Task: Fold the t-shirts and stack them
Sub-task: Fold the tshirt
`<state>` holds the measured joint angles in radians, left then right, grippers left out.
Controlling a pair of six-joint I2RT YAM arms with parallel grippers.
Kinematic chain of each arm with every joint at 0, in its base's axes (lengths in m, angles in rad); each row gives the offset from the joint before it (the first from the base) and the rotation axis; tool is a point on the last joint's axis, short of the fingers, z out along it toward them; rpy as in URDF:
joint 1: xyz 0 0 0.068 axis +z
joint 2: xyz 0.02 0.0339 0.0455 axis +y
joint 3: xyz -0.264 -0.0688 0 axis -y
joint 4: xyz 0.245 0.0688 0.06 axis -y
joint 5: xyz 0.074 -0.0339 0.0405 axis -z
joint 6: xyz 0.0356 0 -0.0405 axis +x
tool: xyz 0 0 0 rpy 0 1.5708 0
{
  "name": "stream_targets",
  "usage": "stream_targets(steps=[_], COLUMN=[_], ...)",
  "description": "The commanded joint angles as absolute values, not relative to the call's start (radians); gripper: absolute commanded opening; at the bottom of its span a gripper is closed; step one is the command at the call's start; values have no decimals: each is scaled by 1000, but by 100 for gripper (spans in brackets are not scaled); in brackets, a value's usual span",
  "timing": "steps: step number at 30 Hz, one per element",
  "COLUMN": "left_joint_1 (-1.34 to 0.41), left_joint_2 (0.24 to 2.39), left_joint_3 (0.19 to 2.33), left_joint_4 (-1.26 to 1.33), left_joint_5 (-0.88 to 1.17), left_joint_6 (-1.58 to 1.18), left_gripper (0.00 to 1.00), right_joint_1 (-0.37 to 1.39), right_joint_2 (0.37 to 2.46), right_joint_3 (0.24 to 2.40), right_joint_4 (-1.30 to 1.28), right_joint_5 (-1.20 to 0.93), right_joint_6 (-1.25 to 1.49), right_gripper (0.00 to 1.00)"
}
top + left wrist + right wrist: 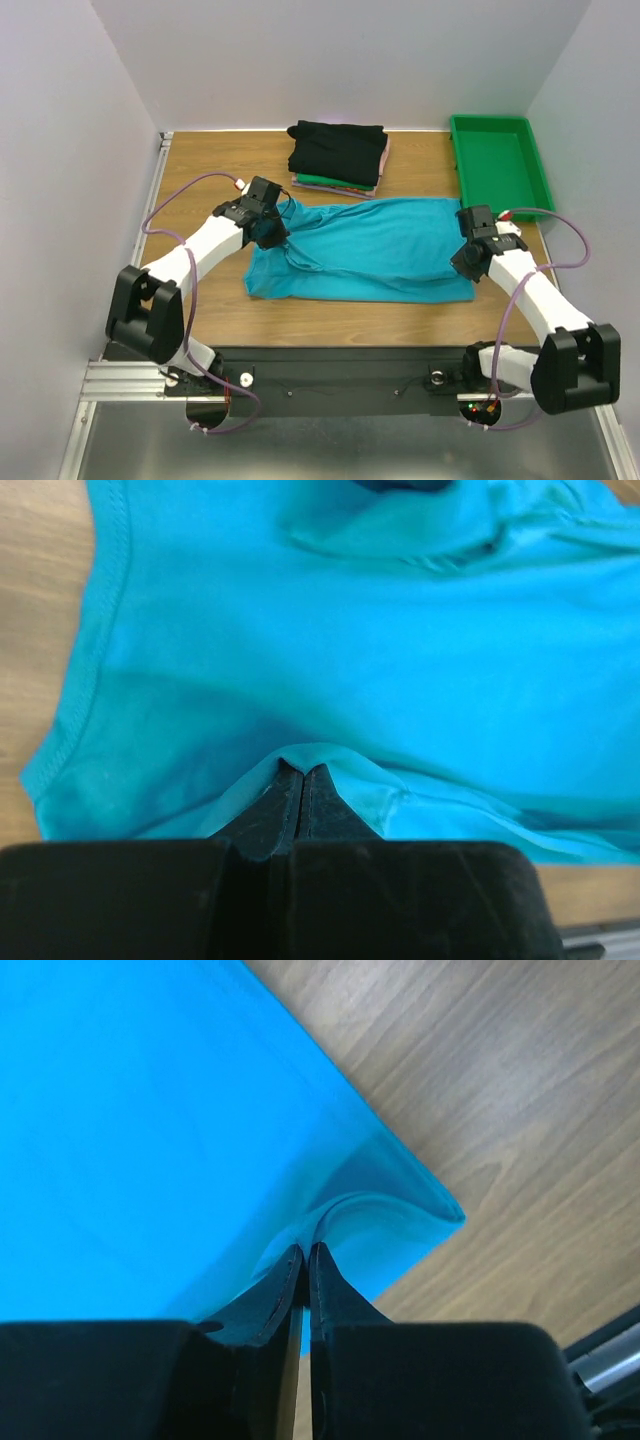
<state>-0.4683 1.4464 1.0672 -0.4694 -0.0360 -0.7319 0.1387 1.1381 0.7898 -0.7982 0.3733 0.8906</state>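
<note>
The teal t-shirt (370, 250) lies across the middle of the table as a long folded band, sleeve end to the left. My left gripper (272, 232) sits on that left end; the left wrist view has it (303, 770) shut on a raised pinch of teal cloth (350, 630). My right gripper (466, 262) is at the shirt's right edge; its jaws (306, 1250) stand a thin slit apart, a ridge of teal cloth (130, 1110) still caught at the tips near the corner. Behind, folded t-shirts are stacked: black (337, 150) on top, green (330, 182) and pink (384, 160) edges beneath.
A rigid green plastic tray (500, 165) stands at the back right of the wooden table (200, 170), just behind my right arm. White walls close in the left, back and right sides. Bare wood (520, 1110) shows beside the shirt's right corner.
</note>
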Motion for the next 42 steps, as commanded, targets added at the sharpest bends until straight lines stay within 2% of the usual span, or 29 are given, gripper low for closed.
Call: stream_targets(steps=[1, 5, 7, 8, 10, 11, 12, 13, 14, 15, 18, 23, 26, 27, 30, 37, 42], left_joint_1=[-433, -431, -431, -431, -428, -426, -426, -425, -423, -423, -420, -455, -482, -482, -482, -479, -479], left_joint_2=[1491, 1549, 1593, 1611, 1644, 1649, 1652, 1655, 1654, 1654, 1634, 1496, 1407, 1390, 1364, 1397, 1310], left_joint_3=[1112, 1109, 1123, 1130, 1155, 1161, 1170, 1192, 1204, 1215, 1265, 1171, 1016, 971, 832, 686, 586], left_joint_4=[-365, -267, -249, -247, -259, -259, -264, -268, -273, -279, -301, -296, -238, -213, -134, -112, -192], left_joint_5=[-83, -58, -49, -48, -57, -67, -80, -95, -118, -129, -127, -101, -45, -20, 34, 31, -38], left_joint_6=[-695, -672, -655, -649, -641, -637, -632, -629, -620, -623, -623, -649, -701, -710, -733, -775, -845], left_gripper=[0, 0, 3, 8, 36, 49, 58, 95, 98, 98, 98, 98, 98, 98, 98, 98, 99], right_joint_1=[137, 135, 132, 132, 130, 130, 130, 130, 129, 127, 129, 129, 130, 130, 130, 130, 130], right_joint_2=[1204, 1268, 1307, 1321, 1359, 1367, 1373, 1376, 1377, 1370, 1336, 1206, 1092, 1075, 1084, 1223, 1151], right_joint_3=[807, 834, 847, 848, 859, 873, 879, 888, 897, 917, 949, 902, 780, 743, 667, 611, 508], right_joint_4=[-674, -654, -646, -638, -635, -635, -637, -637, -635, -635, -634, -611, -513, -476, -374, -367, -402], right_joint_5=[481, 598, 607, 609, 606, 610, 612, 612, 617, 627, 586, 437, 229, 92, -90, -18, -45], right_joint_6=[939, 979, 979, 974, 954, 940, 931, 924, 916, 907, 882, 773, 721, 698, 670, 676, 707], right_gripper=[10, 10, 11, 13, 29, 49, 49, 70, 80, 90, 100, 100, 100, 100, 100, 100, 100])
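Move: The t-shirt's lifted near edge is already pinched in both hands. Its landing place on the spread shirt lies about 6 cm ahead and 8 cm below the left hand, and about 5 cm ahead, 2 cm right and 6 cm below the right. From the left hand, the bunched sleeve is some 12 cm ahead and 3 cm right, the shirt stack 28 cm ahead and 16 cm right. The green box's middle lies roughly 35 cm ahead and 12 cm right of the right hand. The t-shirt's pinched edge is carried forward and down by both hands over the spread shirt, and the fingers open wide to let go, the left reaching about 8 cm ahead. Both hands lift clear, then return towards the base and sink low over the folded flap, fingers open; the right also swings some 9 cm left, turning counter-clockwise. ##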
